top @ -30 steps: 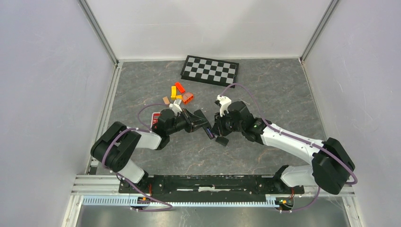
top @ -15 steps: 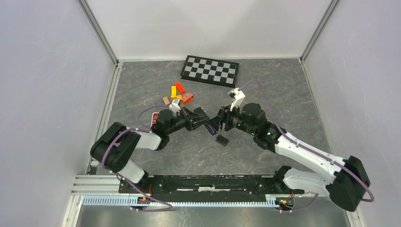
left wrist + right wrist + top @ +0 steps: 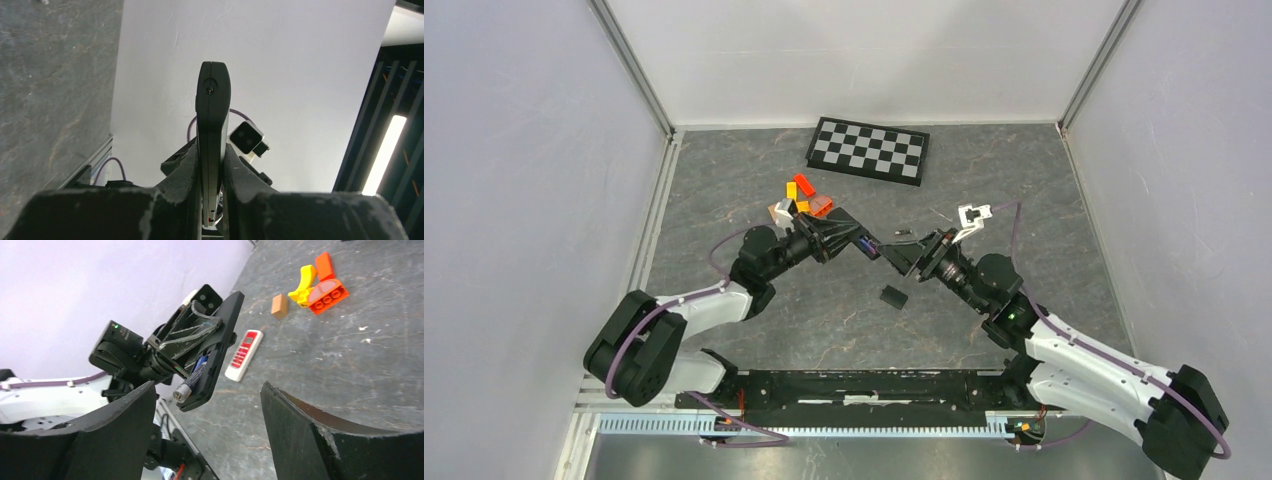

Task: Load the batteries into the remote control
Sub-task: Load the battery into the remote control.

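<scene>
My left gripper [image 3: 839, 238] is shut on the black remote control [image 3: 864, 245] and holds it off the table, tilted toward the right arm. In the left wrist view the remote control [image 3: 212, 115] stands edge-on between the pads. In the right wrist view its open compartment [image 3: 210, 360] faces me, and a blue-purple battery [image 3: 192, 379] lies in it with its silver end sticking out at the lower end. My right gripper [image 3: 207, 405] is open and empty, a short way back from the remote [image 3: 906, 258]. A tiny slim dark cylinder [image 3: 904, 234], seemingly another battery, lies on the table.
A small black cover piece [image 3: 892, 296] lies on the mat below the grippers. Orange, red and yellow blocks [image 3: 804, 195] sit behind the left gripper. A white remote with red buttons [image 3: 243, 355] lies flat. A checkerboard [image 3: 867, 148] is at the back.
My right gripper has opened and moved up, staying near the remote. The left arm has lifted the remote up and toward the back.
</scene>
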{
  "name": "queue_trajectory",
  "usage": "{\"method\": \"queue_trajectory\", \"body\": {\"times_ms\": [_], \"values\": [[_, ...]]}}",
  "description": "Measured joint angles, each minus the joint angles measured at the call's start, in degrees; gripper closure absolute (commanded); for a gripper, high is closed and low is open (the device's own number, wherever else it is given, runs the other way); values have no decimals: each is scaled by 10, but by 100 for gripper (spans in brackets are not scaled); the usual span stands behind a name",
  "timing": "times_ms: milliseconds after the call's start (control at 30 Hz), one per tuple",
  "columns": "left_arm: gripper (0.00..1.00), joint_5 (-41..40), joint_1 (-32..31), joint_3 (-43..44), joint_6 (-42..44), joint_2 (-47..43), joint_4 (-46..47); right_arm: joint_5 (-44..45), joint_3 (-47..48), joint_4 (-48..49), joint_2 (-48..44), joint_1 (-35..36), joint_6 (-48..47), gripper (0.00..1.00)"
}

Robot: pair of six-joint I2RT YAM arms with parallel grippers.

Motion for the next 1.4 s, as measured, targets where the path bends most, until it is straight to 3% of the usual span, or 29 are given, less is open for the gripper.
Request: {"method": "queue_trajectory", "body": {"times_ms": [567, 633, 767, 1400], "values": [[98, -23, -9, 32, -54, 2, -6, 12, -17, 145, 30, 0, 106, 27], [98, -23, -10, 32, -57, 3, -3, 15, -17, 147, 35, 0, 112, 31], [98, -23, -10, 32, -59, 5, 7, 20, -17, 156, 43, 0, 123, 48], [98, -21, -16, 33, -63, 21, 23, 39, -29, 179, 62, 0, 145, 70]]}}
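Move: The battery standing a little proud in the held remote's compartment lies about 4 cm left, 1 cm ahead of and 1 cm above the open right hand. The battery cover is on the table almost beneath that hand, 1 cm back and roughly 24 cm down; a loose battery lies 13 cm ahead, 2 cm right, equally low. From the left hand, gripping the remote, the proud battery is 4 cm back and 4 cm right, about level. Both hands rise about 3 cm, the right rolling left-side-up and half closing at the battery; left keeps the remote. ##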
